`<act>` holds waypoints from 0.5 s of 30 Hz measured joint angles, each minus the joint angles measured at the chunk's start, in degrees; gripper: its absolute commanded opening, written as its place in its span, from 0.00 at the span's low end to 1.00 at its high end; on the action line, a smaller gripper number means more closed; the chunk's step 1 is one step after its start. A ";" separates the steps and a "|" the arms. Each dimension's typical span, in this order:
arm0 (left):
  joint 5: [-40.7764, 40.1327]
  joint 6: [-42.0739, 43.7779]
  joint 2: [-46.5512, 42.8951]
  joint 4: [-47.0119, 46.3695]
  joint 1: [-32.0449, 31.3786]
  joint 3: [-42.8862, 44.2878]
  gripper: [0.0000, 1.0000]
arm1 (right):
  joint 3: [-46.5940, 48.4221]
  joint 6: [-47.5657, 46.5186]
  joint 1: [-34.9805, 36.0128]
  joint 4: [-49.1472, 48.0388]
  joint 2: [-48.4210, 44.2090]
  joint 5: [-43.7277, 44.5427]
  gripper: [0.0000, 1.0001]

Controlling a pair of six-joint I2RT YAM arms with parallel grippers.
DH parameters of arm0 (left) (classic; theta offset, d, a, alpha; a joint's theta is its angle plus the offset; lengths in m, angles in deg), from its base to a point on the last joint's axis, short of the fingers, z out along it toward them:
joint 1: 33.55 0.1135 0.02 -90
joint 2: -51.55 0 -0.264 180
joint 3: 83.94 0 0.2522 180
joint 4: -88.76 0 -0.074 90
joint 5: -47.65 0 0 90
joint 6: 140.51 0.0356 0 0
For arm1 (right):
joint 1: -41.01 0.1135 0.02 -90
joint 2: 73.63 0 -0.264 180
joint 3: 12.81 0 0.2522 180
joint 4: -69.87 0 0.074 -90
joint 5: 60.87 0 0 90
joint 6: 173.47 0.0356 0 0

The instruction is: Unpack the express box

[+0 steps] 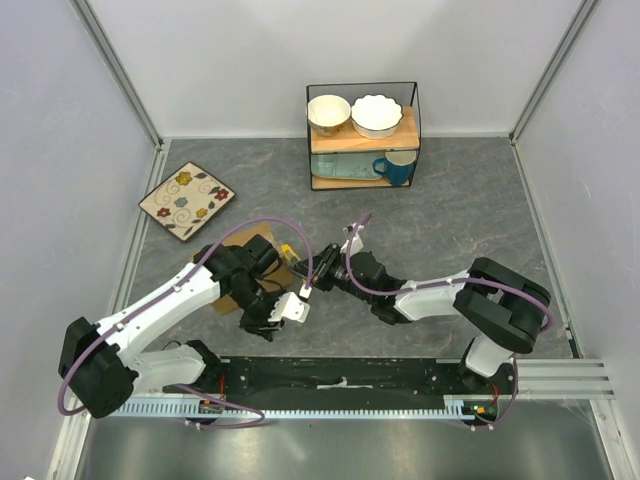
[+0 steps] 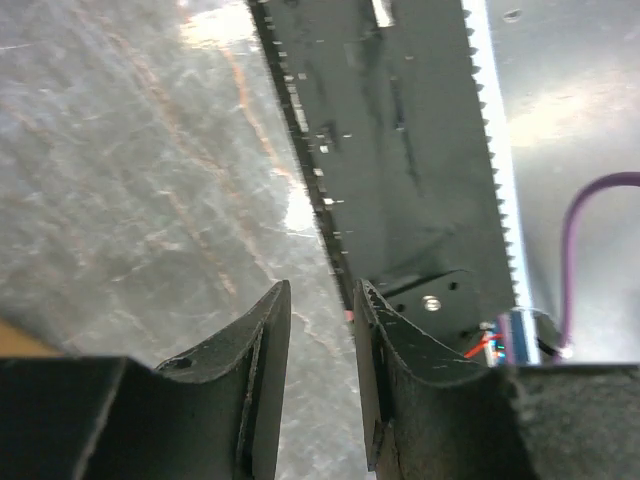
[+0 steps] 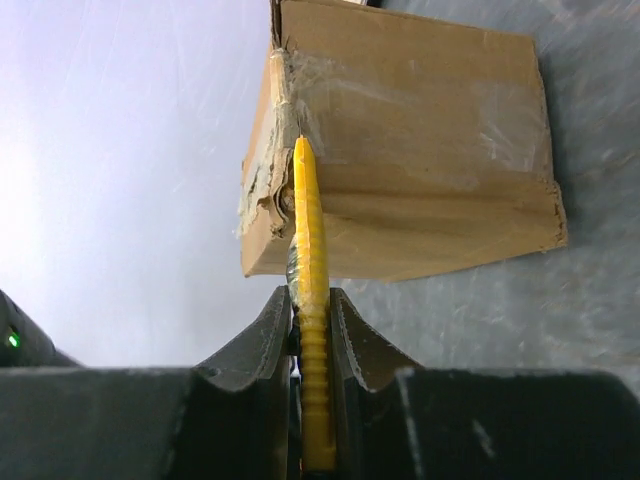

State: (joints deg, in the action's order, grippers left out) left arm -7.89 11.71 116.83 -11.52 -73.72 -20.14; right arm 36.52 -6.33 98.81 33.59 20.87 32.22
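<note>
The express box (image 3: 420,150), a brown carton with clear tape along its seam, lies left of the table's centre, and my left arm covers most of the express box (image 1: 254,238) from above. My right gripper (image 3: 310,295) is shut on a yellow utility knife (image 3: 308,230). The knife's tip rests at the torn, taped corner of the box. From above, the knife (image 1: 290,252) shows between the right gripper (image 1: 318,270) and the carton. My left gripper (image 2: 322,290) hangs near the box's front edge with its jaws apart and nothing between them. It points toward the black base rail (image 2: 400,150).
A wire shelf (image 1: 415,120) at the back holds two bowls (image 1: 328,112) and a blue mug (image 1: 396,167). A flowered square plate (image 1: 186,200) lies at the back left. White walls close in the left, right and back sides.
</note>
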 measured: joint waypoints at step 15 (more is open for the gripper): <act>0.39 -2.19 -1.07 3.50 2.69 14.34 0.70 | -4.26 -9.49 -4.20 24.13 -25.33 7.10 0.00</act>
State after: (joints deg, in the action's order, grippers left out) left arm -7.50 9.52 115.75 -8.03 -71.03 -5.80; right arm 32.26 -15.81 94.61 57.72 -4.46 39.32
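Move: The right hand already holds the yellow knife with its blade tip in the taped edge of the express box. The box's middle is about 13 cm left of that hand, level fore and aft, some 6 cm lower. From the empty left hand the box lies about 13 cm ahead, 5 cm left and 3 cm lower. The patterned board sits about 14 cm beyond the box and 12 cm farther left, flat on the table. Its knife blade staying in the box's taped edge, the right hand first pushes some 3 cm forward, then swings right and up, ending about 8 cm to the right and 4 cm higher, grip kept. The left hand, clear of the cardboard, backs off about 3 cm, then reverses forward and up while its fingers open wider. ##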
